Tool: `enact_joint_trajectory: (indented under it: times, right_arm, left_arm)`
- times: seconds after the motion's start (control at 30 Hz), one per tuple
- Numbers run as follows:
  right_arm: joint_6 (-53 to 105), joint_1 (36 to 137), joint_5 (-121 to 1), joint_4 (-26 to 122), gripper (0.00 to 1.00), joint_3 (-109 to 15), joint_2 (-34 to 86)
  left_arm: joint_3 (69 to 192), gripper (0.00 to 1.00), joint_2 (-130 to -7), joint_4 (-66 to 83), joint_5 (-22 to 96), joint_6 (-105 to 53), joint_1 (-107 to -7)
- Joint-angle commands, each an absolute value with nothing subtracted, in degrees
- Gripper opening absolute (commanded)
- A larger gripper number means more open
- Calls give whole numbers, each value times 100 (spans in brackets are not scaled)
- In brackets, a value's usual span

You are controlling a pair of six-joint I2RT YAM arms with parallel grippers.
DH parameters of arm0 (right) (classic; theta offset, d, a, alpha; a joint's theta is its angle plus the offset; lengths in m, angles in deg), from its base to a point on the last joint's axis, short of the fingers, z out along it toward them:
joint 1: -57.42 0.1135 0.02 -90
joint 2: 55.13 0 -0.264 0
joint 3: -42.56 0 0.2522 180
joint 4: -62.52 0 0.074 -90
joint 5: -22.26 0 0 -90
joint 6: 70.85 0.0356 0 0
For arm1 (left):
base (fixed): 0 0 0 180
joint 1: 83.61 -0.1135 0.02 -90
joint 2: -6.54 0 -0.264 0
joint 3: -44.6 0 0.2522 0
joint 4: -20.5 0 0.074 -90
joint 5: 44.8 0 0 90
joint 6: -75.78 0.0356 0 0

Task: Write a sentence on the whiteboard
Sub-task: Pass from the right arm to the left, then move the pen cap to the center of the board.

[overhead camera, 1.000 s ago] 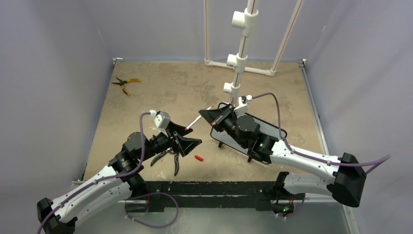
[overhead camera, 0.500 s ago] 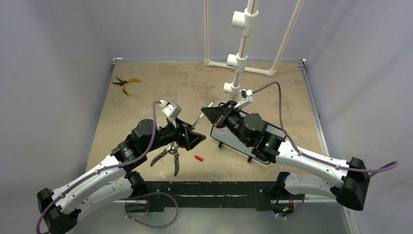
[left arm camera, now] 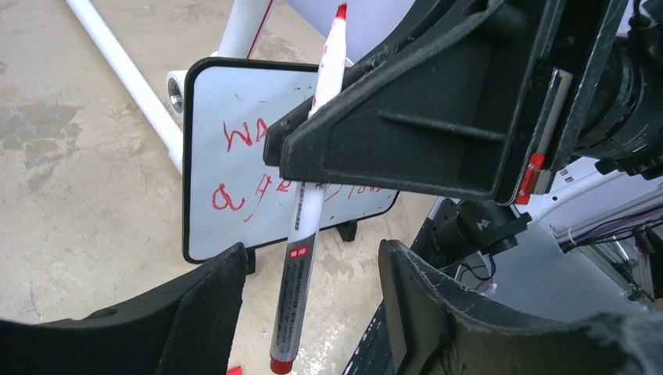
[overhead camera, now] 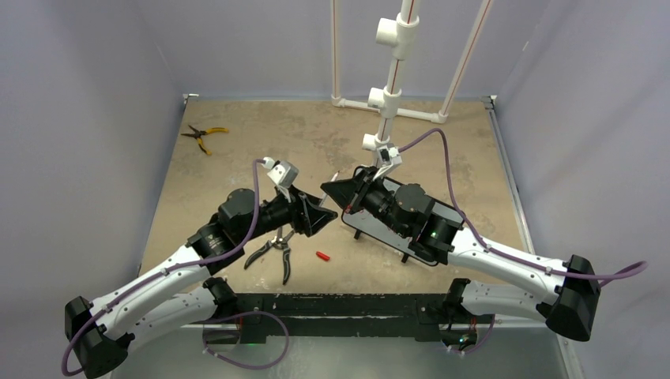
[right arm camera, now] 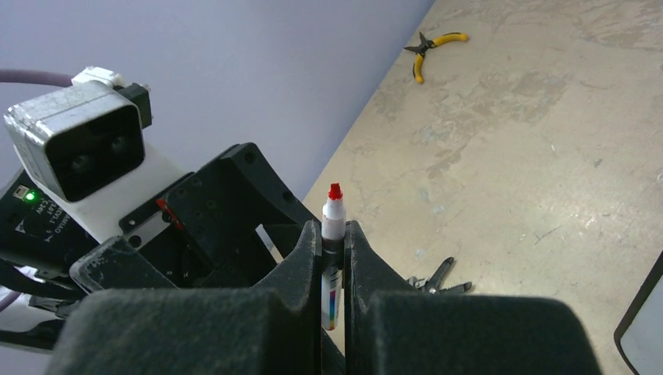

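Note:
My right gripper (overhead camera: 336, 191) is shut on a white marker (overhead camera: 333, 180) with a bare red tip and holds it in the air left of the whiteboard (overhead camera: 370, 227). In the right wrist view the marker (right arm camera: 333, 223) stands pinched between the fingers (right arm camera: 301, 266). My left gripper (overhead camera: 320, 215) is open. In the left wrist view the marker's rear end (left arm camera: 301, 258) hangs between its spread fingers (left arm camera: 211, 312), touching neither. The whiteboard (left arm camera: 215, 187) stands behind, with a red sentence (left arm camera: 242, 137) in two lines, partly hidden by the right gripper.
A small red cap (overhead camera: 321, 256) and black pruners (overhead camera: 272, 249) lie on the table under the left gripper. Yellow pliers (overhead camera: 204, 136) lie at the far left. A white PVC pipe frame (overhead camera: 387, 95) stands at the back, just behind the board.
My left arm has moved slightly towards the right gripper, and its open jaws now straddle the marker's rear end. The right gripper has turned, still holding the marker.

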State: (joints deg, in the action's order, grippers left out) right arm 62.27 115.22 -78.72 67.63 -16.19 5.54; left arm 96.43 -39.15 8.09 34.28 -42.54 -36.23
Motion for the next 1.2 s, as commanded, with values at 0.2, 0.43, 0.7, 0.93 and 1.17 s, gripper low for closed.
enact_joint_trajectory:
  times: [0.2, 0.43, 0.7, 0.93, 1.17]
  right_arm:
    - [5862, 11534, -7603, 6863, 0, -1790, 425]
    - [5721, 11534, -7548, 6799, 0, -1825, 408]
    - [5509, 11534, -7503, 6407, 57, -1619, 57]
    - [4836, 11534, -7117, 5788, 76, -1548, 81]
    - [4986, 11579, -6495, 5353, 74, -1151, 575]
  left_arm:
    - [9745, 41, -3868, 1402, 3425, -4233, -3614]
    - [9657, 0, -3913, 1585, 3302, -4260, -3615]
    - [9361, 0, -3806, 869, 4016, -3940, -3692]
    - [9584, 0, -3961, 114, 4223, -3558, -4028]
    - [10260, 0, -4183, -1041, 4502, -3090, -4617]
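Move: The marker stands upright in my closed right fingers, its middle about 1 cm below and 1 cm back from that hand's point. My open left hand already straddles the lower part, with the middle some 2 cm ahead, 1 cm right and 2 cm above. From my left hand, the whiteboard's middle lies about 5 cm ahead and 23 cm right, the red cap 3 cm back and level sideways, the pruners 3 cm back and 14 cm left, all roughly 20 cm or more below. I raise my left hand about 1.5 cm along the marker and shut its fingers on the barrel while my right hand keeps its pinch, barely shifting. Then my right fingers open wide and let go; I carry the marker down, left and forward, about 9 cm in all, rolling and turning my left wrist some 20 degrees, while my right hand drops about 5 cm and eases back. ##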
